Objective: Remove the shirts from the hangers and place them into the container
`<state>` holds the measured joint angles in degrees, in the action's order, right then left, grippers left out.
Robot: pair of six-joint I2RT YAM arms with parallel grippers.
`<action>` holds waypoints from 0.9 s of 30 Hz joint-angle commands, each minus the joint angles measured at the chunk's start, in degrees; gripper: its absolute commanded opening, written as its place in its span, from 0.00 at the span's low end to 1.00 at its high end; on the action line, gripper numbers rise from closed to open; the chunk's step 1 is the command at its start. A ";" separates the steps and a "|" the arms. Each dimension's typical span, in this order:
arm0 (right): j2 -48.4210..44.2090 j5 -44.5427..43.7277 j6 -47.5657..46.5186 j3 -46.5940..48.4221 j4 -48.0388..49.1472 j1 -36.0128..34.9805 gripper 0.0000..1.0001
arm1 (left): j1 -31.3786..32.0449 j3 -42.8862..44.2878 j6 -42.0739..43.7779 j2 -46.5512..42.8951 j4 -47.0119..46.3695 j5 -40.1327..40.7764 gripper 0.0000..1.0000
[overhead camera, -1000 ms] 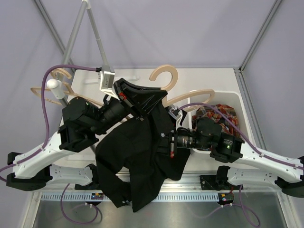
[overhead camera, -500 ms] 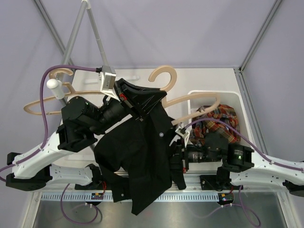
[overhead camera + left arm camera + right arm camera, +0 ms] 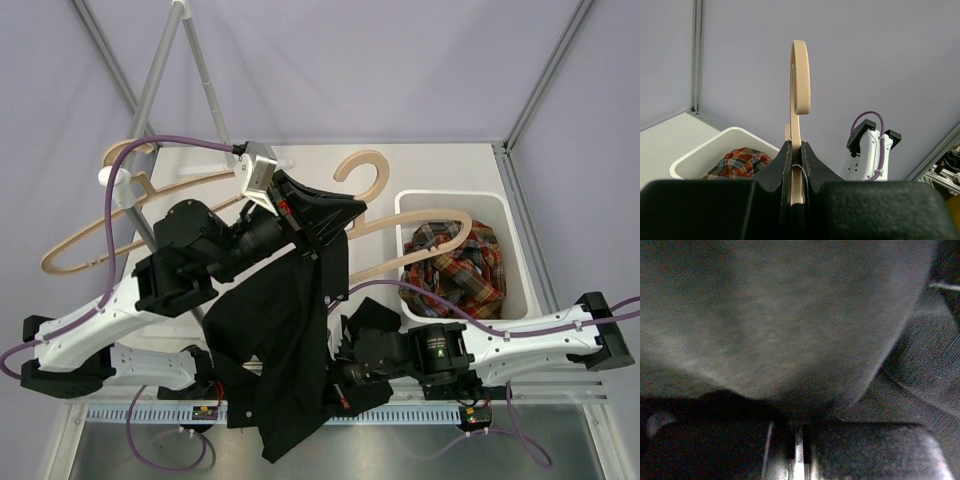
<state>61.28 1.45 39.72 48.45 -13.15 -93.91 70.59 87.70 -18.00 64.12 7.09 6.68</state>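
Note:
My left gripper (image 3: 322, 207) is shut on the neck of a beige wooden hanger (image 3: 366, 170), held up over the table's middle; its jaws pinch the wood below the hook (image 3: 800, 75). The hanger's right arm (image 3: 440, 225) is bare and reaches over the container (image 3: 450, 197). The black shirt (image 3: 280, 340) hangs down from the left gripper toward the near edge. My right gripper (image 3: 345, 385) is low at the shirt's right side, shut on its fabric (image 3: 790, 315), which fills that wrist view. The plaid shirt (image 3: 460, 268) lies in the white container (image 3: 705, 152).
A second, bare wooden hanger (image 3: 90, 245) hangs at the left by the grey metal rail (image 3: 160, 60). Purple cables loop above the left arm (image 3: 150, 300) and across the right arm (image 3: 520, 340). The table's near edge has a metal rail (image 3: 400, 412).
The right gripper moved down toward the near edge, dragging the black shirt lower and narrower. The left gripper carried the hanger a little right. The bare hanger at the left swung.

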 commanded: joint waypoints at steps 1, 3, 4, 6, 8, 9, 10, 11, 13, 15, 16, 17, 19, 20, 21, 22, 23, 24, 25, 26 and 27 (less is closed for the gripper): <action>-0.01 -7.41 0.52 2.27 -1.08 -1.72 0.00 | -0.19 3.27 0.07 -1.01 -7.18 -0.08 0.00; -1.42 -11.71 2.19 2.27 -3.97 -2.24 0.00 | -0.19 3.44 0.16 -1.10 -5.78 -0.09 0.00; -2.03 -18.52 3.50 2.44 -9.39 -2.94 0.00 | -0.19 3.53 0.24 -1.27 -5.51 -0.09 0.00; -5.10 -24.10 7.46 2.36 -15.04 -3.30 0.16 | -0.19 3.71 0.42 -1.63 -5.07 -0.17 0.00; -7.74 -30.27 11.77 1.66 -22.43 -3.56 0.39 | -0.19 3.44 0.33 -2.15 -4.98 -0.26 0.00; -10.62 -30.89 12.13 1.22 -23.58 -3.65 0.42 | -0.19 3.18 0.33 -2.42 -4.98 -0.52 0.00; -12.22 -31.59 12.48 0.52 -25.42 -3.65 0.47 | -0.19 3.09 0.33 -2.59 -4.98 -0.52 0.00; -15.63 -31.86 13.27 0.34 -26.39 -3.65 0.50 | -0.19 2.83 0.33 -3.03 -4.90 -0.61 0.00; -18.98 -31.86 13.10 -0.02 -28.33 -3.74 0.55 | -0.19 2.65 0.33 -3.38 -4.54 -0.61 0.00; -23.38 -32.21 13.27 0.42 -31.22 -3.74 0.66 | -0.19 2.39 0.33 -3.82 -3.85 -0.87 0.00; -24.35 -32.13 12.93 0.77 -31.93 -3.74 0.71 | -0.19 2.47 0.33 -3.91 -3.67 -0.96 0.00; -26.36 -32.39 13.01 1.29 -32.99 -3.74 0.74 | -0.19 2.47 0.33 -4.00 -3.32 -1.14 0.00; -27.43 -32.22 12.23 3.66 -35.19 -3.74 0.75 | -0.19 2.56 0.33 -4.09 -2.61 -1.40 0.00; -27.96 -31.43 11.52 4.46 -35.02 -3.74 0.75 | -0.19 2.65 0.42 -4.09 -2.44 -1.58 0.00; -28.14 -29.42 10.56 5.94 -33.54 -3.74 0.76 | -0.27 3.09 0.68 -3.83 -1.91 -1.58 0.00; -28.14 -28.36 8.20 6.65 -32.65 -3.74 0.76 | -0.27 3.61 0.86 -3.56 -0.51 -1.49 0.00; -27.97 -27.65 7.13 7.71 -32.12 -3.74 0.76 | -0.19 4.14 1.30 -3.39 0.28 -1.32 0.00; -27.70 -27.64 6.25 9.98 -32.46 -3.83 0.77 | -0.19 4.49 1.47 -3.12 0.73 -1.14 0.00; -27.44 -27.91 3.98 11.39 -32.64 -3.83 0.78 | -0.19 4.84 1.56 -3.03 1.08 -1.23 0.00; -26.74 -28.78 2.83 14.89 -33.60 -3.74 0.78 | -0.19 5.02 1.74 -2.86 1.95 -0.97 0.00; -26.21 -28.87 1.86 16.75 -33.70 -3.83 0.78 | -0.19 5.11 1.83 -2.77 2.48 -1.05 0.00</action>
<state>33.98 -25.93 46.52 57.80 -47.09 -97.21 70.54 89.52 -17.45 61.47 10.39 6.42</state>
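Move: The black shirt, its gathered edge already at the right hand's shut fingers, has its middle roughly 5 cm left of that hand, 4 cm ahead and 9 cm up; from the left hand, which still grips the hanger, it is 14 cm back, 11 cm left and 24 cm below. From the right hand, the hanger's middle is about 16 cm ahead, 16 cm right and 29 cm up, and the container 40 cm ahead, 41 cm right and 16 cm below. The right hand opens, releases the black shirt and goes some 13 cm right, also forward and up. ##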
